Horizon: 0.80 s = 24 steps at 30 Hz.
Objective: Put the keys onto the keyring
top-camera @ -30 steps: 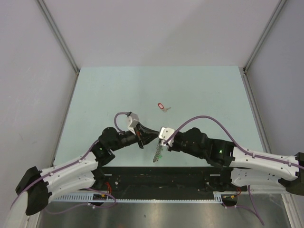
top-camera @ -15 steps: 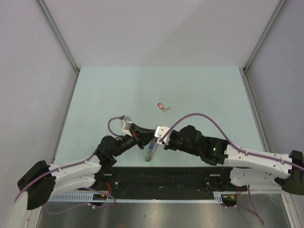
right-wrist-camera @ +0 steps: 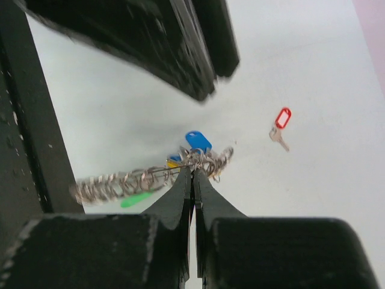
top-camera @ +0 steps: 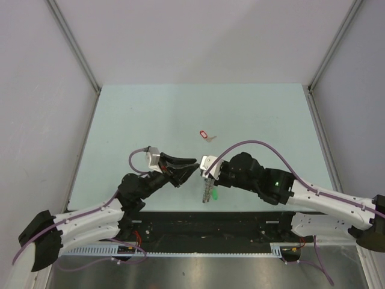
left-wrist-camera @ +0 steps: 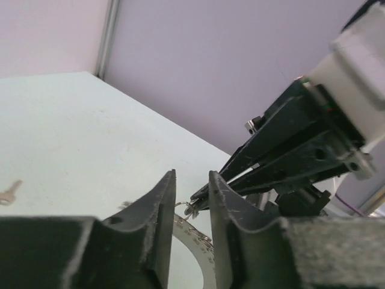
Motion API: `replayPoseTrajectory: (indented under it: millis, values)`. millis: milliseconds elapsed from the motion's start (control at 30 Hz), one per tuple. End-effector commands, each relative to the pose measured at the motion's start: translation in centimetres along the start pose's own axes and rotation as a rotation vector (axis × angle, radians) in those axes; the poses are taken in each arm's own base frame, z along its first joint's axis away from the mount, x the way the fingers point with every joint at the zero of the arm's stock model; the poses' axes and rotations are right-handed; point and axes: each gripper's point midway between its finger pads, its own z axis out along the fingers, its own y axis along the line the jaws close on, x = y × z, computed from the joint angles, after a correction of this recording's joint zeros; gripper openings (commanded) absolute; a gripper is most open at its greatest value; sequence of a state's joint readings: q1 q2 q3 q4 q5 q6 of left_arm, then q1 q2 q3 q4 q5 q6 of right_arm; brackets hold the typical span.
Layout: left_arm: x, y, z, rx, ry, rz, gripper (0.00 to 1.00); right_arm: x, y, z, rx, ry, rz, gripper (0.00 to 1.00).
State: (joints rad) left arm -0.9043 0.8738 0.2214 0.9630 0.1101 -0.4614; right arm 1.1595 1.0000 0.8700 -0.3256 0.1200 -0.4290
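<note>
My right gripper [top-camera: 204, 179] is shut on the thin wire of the keyring [right-wrist-camera: 180, 170] and holds it above the table. A bunch of small split loops, a blue tag [right-wrist-camera: 198, 141] and a green tag [right-wrist-camera: 135, 199] hang from it. From above the keyring [top-camera: 207, 192] dangles below the right wrist. My left gripper [top-camera: 192, 164] is open with a narrow gap and empty, its tips just left of the right gripper's fingers [left-wrist-camera: 258, 162]; the ring bunch [left-wrist-camera: 194, 208] shows between my left fingertips [left-wrist-camera: 167, 183]. A red-tagged key [top-camera: 205, 135] lies flat on the table farther back, also in the right wrist view [right-wrist-camera: 281, 120].
The pale green table [top-camera: 252, 114] is bounded by grey walls with metal corner posts [top-camera: 72, 42]. The left gripper's fingers [right-wrist-camera: 180, 48] fill the top of the right wrist view. The arm bases and a cable tray [top-camera: 198, 250] line the near edge.
The left gripper has swung up and left, its fingers now pointing right at the right gripper. The right gripper has stayed nearly in place with the keyring still hanging from it.
</note>
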Motion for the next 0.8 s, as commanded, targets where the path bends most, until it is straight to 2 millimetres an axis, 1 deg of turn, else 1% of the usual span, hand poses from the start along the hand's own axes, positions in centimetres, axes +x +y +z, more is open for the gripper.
replayPoseTrajectory:
  millis: [0, 33, 67, 100, 133, 167, 200, 233, 267, 333, 367, 400, 500, 567, 600, 633, 667, 700, 733, 767]
  values:
    - [-3.8, -0.9, 0.4, 0.013, -0.049, 0.133, 0.36, -2.7, -1.7, -2.1, 0.002, -0.045, -0.033, 0.0]
    - [-3.2, -0.6, 0.1, 0.015, -0.005, 0.148, 0.39, -2.8, -1.6, -2.3, -0.008, -0.036, -0.038, 0.0]
    - [-3.7, -1.0, 0.3, 0.031, 0.004, 0.163, 0.39, -2.8, -1.6, -2.3, -0.012, -0.033, -0.043, 0.0]
    - [-3.7, -1.0, 0.4, 0.043, 0.027, 0.187, 0.41, -2.6, -1.6, -2.4, -0.021, -0.021, -0.053, 0.0]
    - [-2.5, -0.9, 0.1, 0.067, 0.101, 0.193, 0.41, -3.0, -1.5, -2.5, -0.03, -0.027, -0.057, 0.0]
    - [-2.9, -1.1, 0.4, 0.087, 0.118, 0.218, 0.43, -3.0, -1.4, -2.5, -0.036, -0.024, -0.06, 0.0]
    - [-2.5, -1.1, 0.4, 0.104, 0.149, 0.228, 0.46, -2.7, -1.4, -2.5, -0.043, -0.012, -0.07, 0.0]
    - [-1.5, -1.0, 0.1, 0.134, 0.213, 0.229, 0.47, -2.8, -1.2, -2.6, -0.053, -0.013, -0.073, 0.0]
    - [-1.2, -0.9, 0.4, 0.146, 0.241, 0.245, 0.47, -2.8, -1.3, -2.6, -0.056, -0.01, -0.076, 0.0]
    - [-0.2, -0.8, 0.3, 0.176, 0.304, 0.244, 0.5, -2.4, -1.1, -2.6, -0.074, 0.016, -0.083, 0.0]
    - [-0.2, -1.0, 0.5, 0.191, 0.316, 0.24, 0.51, -2.5, -1.2, -2.7, -0.074, 0.019, -0.084, 0.0]
    - [0.1, -1.0, 0.6, 0.201, 0.325, 0.234, 0.52, -2.0, -1.0, -2.5, -0.084, 0.045, -0.086, 0.0]
    - [0.4, -1.1, 0.6, 0.211, 0.328, 0.219, 0.55, -1.6, -1.6, -2.5, -0.064, 0.063, -0.083, 0.0]
    - [0.2, -1.0, 0.6, 0.198, 0.321, 0.219, 0.56, -1.3, -2.4, -2.5, -0.036, 0.077, -0.059, 0.0]
    - [-0.1, -0.6, 0.6, 0.168, 0.311, 0.222, 0.58, -1.1, -3.0, -2.5, -0.009, 0.084, -0.047, 0.0]
    - [-0.6, -0.5, 0.5, 0.144, 0.305, 0.22, 0.6, -0.5, -3.9, -2.3, 0.026, 0.11, -0.034, 0.0]
    - [-1.1, -0.3, 0.5, 0.119, 0.296, 0.223, 0.61, 0.2, -5.2, -2.3, 0.073, 0.135, -0.003, 0.0]
    - [-1.1, 0.7, 0.3, 0.053, 0.306, 0.219, 0.65, 0.4, -6.6, -2.4, 0.136, 0.147, 0.012, 0.0]
    - [-1.9, 1.0, 0.1, 0.026, 0.292, 0.225, 0.66, 0.9, -7.4, -2.3, 0.169, 0.163, 0.029, 0.0]
    - [-2.8, 1.2, 0.2, -0.005, 0.275, 0.22, 0.68, 1.7, -9.4, -2.6, 0.237, 0.183, 0.063, 0.0]
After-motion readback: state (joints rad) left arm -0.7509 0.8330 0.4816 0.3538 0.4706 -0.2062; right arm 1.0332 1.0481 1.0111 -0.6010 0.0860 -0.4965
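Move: The left fingers, already parted, have the keyring's held edge about 4 cm to their right, some 2 cm back and 3 cm below; the right fingers already pinch this edge. The ring's green tag hangs about 6 cm back, 7 cm right and 15 cm below the left hand. The red-tagged key lies on the table, roughly 25 cm ahead of the left hand, 5 cm right and 18 cm below; from the right hand it is about 26 cm straight ahead and 15 cm below. The left hand goes on opening to about two-thirds wide, touching nothing that can be seen, as it lifts nearly 4 cm above the keyring's held edge, then dips about 5 cm to finish slightly below its start, its fingertips tipping some 20 degrees down to near level. The right hand keeps the keyring's edge pinched and draws it about 4 cm to the right, away from the left fingers, easing back a little first and then speeding up forward and right at the end, while its fingers tip about 10 degrees farther down. ##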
